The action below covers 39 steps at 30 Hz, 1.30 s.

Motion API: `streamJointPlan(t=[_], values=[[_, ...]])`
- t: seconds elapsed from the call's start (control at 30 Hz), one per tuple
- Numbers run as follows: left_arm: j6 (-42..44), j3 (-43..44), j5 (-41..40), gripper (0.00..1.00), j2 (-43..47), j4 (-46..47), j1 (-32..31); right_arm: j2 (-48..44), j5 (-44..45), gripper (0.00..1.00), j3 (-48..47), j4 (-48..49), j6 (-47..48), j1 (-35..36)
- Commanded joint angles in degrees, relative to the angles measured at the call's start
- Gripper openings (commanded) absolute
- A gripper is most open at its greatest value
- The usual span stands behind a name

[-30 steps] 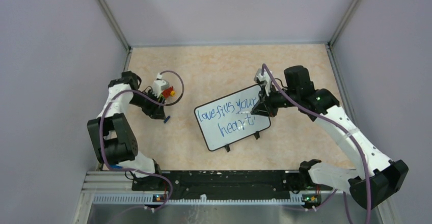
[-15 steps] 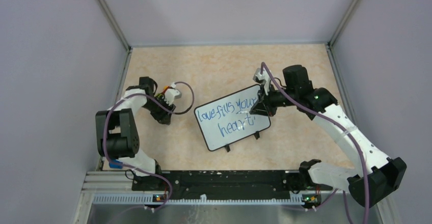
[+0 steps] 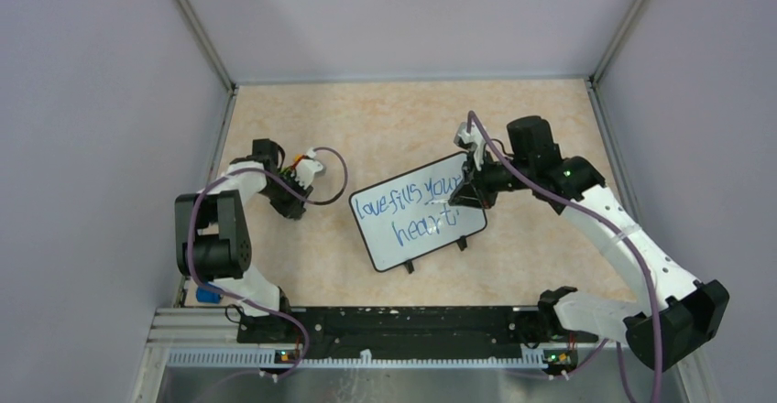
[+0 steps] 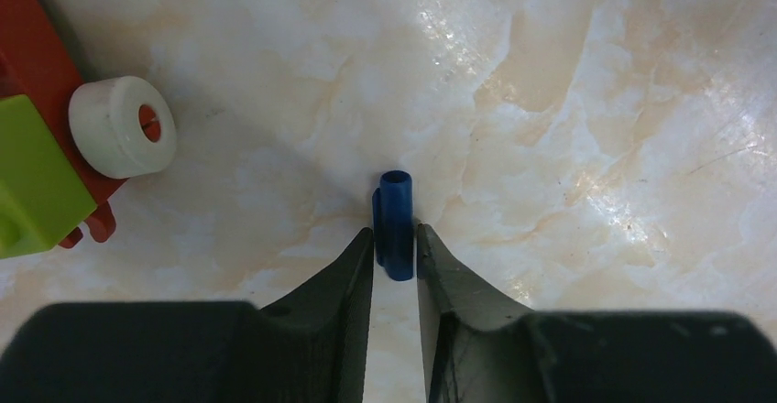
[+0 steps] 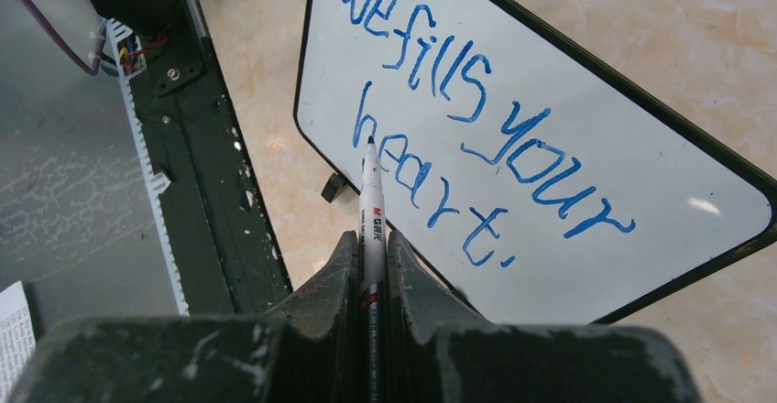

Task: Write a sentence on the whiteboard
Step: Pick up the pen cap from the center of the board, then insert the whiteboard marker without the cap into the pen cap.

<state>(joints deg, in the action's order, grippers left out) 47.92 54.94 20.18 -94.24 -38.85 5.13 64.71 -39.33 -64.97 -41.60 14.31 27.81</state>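
Observation:
The whiteboard [image 3: 431, 238] lies tilted at the table's middle, and in the right wrist view its white face [image 5: 660, 156] fills the upper right. The sentence [image 3: 408, 204] in blue reads "love fills your heart" [image 5: 458, 92] on two slanted lines. My right gripper [image 3: 465, 198] hangs over the board's right part, shut [image 5: 371, 236] on a white marker [image 5: 371, 188] whose tip points near the "h". Left of the board, my left gripper [image 3: 295, 209] is low on the table. Its fingertips [image 4: 396, 234] are closing round a small blue cap [image 4: 397, 209] lying there.
A red toy piece with a green block [image 4: 32, 179] and a white ring [image 4: 123, 126] sits just behind the cap. A black rail [image 3: 385, 322] runs along the near edge. A small blue object [image 3: 208, 295] lies by the left arm's base. Walls stand close on three sides.
The left arm swung its gripper over the blue cap and came down onto it, and its jaws narrowed round the cap. The right arm with the marker has barely moved.

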Motion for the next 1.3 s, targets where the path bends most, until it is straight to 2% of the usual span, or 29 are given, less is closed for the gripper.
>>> streamJointPlan(t=[0.0,0.13,0.23,0.5,0.7,0.93,1.1,1.27], values=[[-0.28,-3.42,-3.58,0.25,-0.74,2.35,-0.28,0.64,-0.70,0.00,-3.87,0.52,-0.27,-0.57],[-0.37,-0.55,-1.01,0.09,1.62,-2.39,0.12,1.40,-0.03,0.00,-5.14,0.84,-1.78,-0.56],[-0.48,4.52,2.22,0.01,4.04,-8.08,0.29,1.38,1.17,0.00,-5.06,2.64,-4.77,-0.57],[0.21,24.54,6.90,0.00,9.19,-21.71,-1.27,1.55,-2.18,0.00,-3.46,8.33,-11.88,-0.88],[0.54,37.02,6.36,0.00,12.62,-27.88,-12.04,2.56,-9.02,0.00,-3.32,12.67,-18.26,-2.10],[-0.42,50.62,10.30,0.00,9.83,-35.18,-24.29,3.41,-19.56,0.00,1.97,22.82,-27.00,-4.89],[1.06,50.13,11.93,0.00,9.68,-37.11,-32.25,3.80,-27.65,0.00,8.06,34.84,-35.80,-8.79],[0.54,45.99,11.04,0.00,10.30,-35.92,-37.99,3.17,-29.25,0.00,11.24,39.32,-38.52,-8.90]])
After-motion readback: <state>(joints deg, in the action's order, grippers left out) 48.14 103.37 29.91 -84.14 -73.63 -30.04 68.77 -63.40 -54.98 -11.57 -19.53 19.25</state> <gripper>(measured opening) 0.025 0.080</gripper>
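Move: The left hand is already down with its fingertips straddling the pen cap, which lies practically at the hand point. The toy train is about 11 cm farther out and 2 cm to the left, while the whiteboard's middle lies some 31 cm right and level. For the right hand, which holds the uncapped pen, the cap is roughly 41 cm left, 8 cm ahead and 23 cm below, with the whiteboard's middle 9 cm left, 8 cm ahead and 23 cm below. Closing first, then going up fast: the left fingers pinch the pen cap, and the left hand lifts it nearly 30 cm, leaning forward at first, then swings some 20 cm right towards the pen and eases back, turning clockwise. Meanwhile the right hand keeps the pen gripped, rises and shifts left a few centimetres before sinking partway, and rolls about 30 degrees so the pen's tip comes up. ##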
